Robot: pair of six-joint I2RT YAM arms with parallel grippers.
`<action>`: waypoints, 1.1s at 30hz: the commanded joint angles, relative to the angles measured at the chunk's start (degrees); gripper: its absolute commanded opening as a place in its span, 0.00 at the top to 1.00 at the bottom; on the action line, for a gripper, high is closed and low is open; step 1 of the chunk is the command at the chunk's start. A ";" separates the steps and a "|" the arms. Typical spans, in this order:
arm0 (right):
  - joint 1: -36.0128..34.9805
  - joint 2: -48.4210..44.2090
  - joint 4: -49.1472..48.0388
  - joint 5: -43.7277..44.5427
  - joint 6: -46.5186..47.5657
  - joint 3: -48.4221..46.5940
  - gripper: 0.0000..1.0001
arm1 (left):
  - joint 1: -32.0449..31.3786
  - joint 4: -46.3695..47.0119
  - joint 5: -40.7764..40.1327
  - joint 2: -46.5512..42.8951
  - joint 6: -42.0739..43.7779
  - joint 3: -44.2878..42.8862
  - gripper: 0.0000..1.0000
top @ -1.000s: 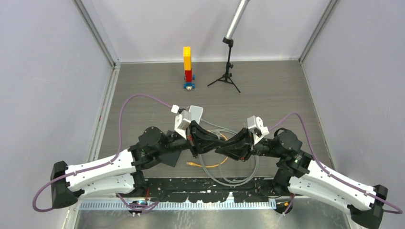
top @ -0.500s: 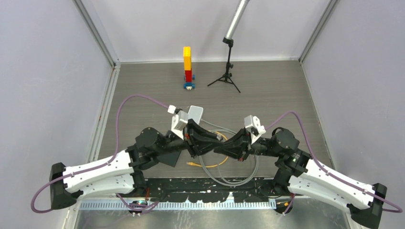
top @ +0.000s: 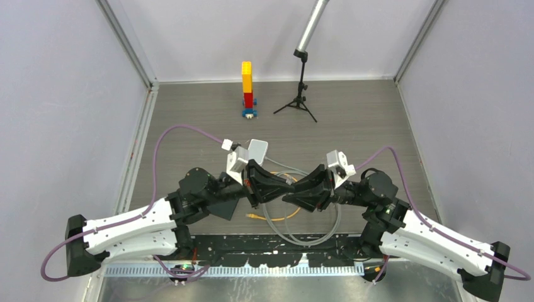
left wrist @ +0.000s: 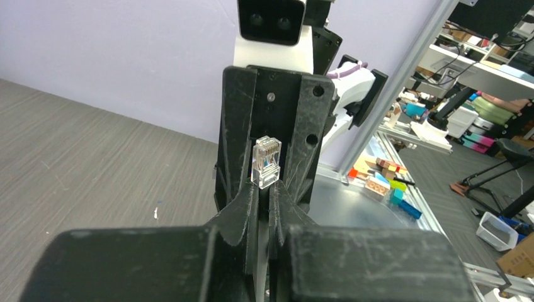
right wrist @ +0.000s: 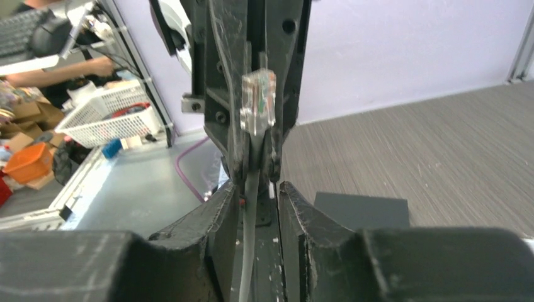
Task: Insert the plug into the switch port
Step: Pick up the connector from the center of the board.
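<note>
A clear plug (left wrist: 266, 162) sticks up just past the fingertips of my left gripper (left wrist: 264, 189), which is shut on the plug at its base, where the grey cable enters. In the top view both grippers meet mid-table, with the plug (top: 290, 179) between them. My right gripper (right wrist: 258, 185) faces the plug (right wrist: 258, 102) and stands open. The grey cable (right wrist: 249, 251) runs loose between its fingers, nearer the left one. The white box (top: 257, 150) lies behind the left wrist, partly covered. Its switch port is hidden.
A yellow, red and blue brick tower (top: 247, 88) and a small black tripod (top: 301, 94) stand at the back. The grey cable loops (top: 315, 236) toward the near edge beside a yellow cable (top: 277, 217). A dark pad (right wrist: 359, 211) lies under the left wrist.
The left wrist has moved slightly left and the right wrist has shifted a little. The plug stays between the two grippers.
</note>
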State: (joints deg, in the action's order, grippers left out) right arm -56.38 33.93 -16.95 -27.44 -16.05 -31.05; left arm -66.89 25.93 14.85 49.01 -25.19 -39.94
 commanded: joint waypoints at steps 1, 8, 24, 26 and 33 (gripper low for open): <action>0.14 -0.30 -11.32 -0.10 -3.42 0.51 0.64 | -0.18 4.35 3.81 0.20 -1.26 -1.19 1.00; 0.13 2.82 -17.55 -4.96 -6.16 0.66 0.67 | -0.17 6.02 7.78 1.48 -2.72 -2.16 1.00; 0.13 1.31 -1.70 0.24 0.09 -2.42 1.00 | -0.17 2.81 2.75 -2.17 -0.99 -0.82 0.39; 0.15 0.93 5.89 4.73 3.28 -4.58 1.00 | -0.21 -0.53 1.07 -3.67 0.29 -1.12 0.26; 0.14 3.07 27.88 17.61 11.79 -13.57 1.00 | -0.17 -23.10 -18.20 -9.72 4.06 -4.40 0.16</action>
State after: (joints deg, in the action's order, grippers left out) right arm -56.36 36.05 -2.70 -19.20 -10.94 -38.09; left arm -66.92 16.84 11.77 42.30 -24.03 -40.66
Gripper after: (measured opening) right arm 0.061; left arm 0.839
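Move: The connector stands upright at the tips of the left fingers, which pinch the cable about 2 cm below it. From the right hand it is about 4 cm up, 1 cm left and 1 cm ahead, its cable running between the part-open right fingers. On the table some 32 cm below, the yellow plug lies roughly 6 cm ahead and 11 left of the right hand; the black box about 9 ahead, 16 left; the white box 28 ahead, 9 left. Raise the right gripper about 3 cm up the cable towards the connector while both hands ease back some 2 cm, the left still pinching and rising a little. Shut the right fingers on the cable just below the connector, then open the left wide and draw it left and forward, off the cable. Carry the right forward about 5 cm and down, swinging it clockwise. ##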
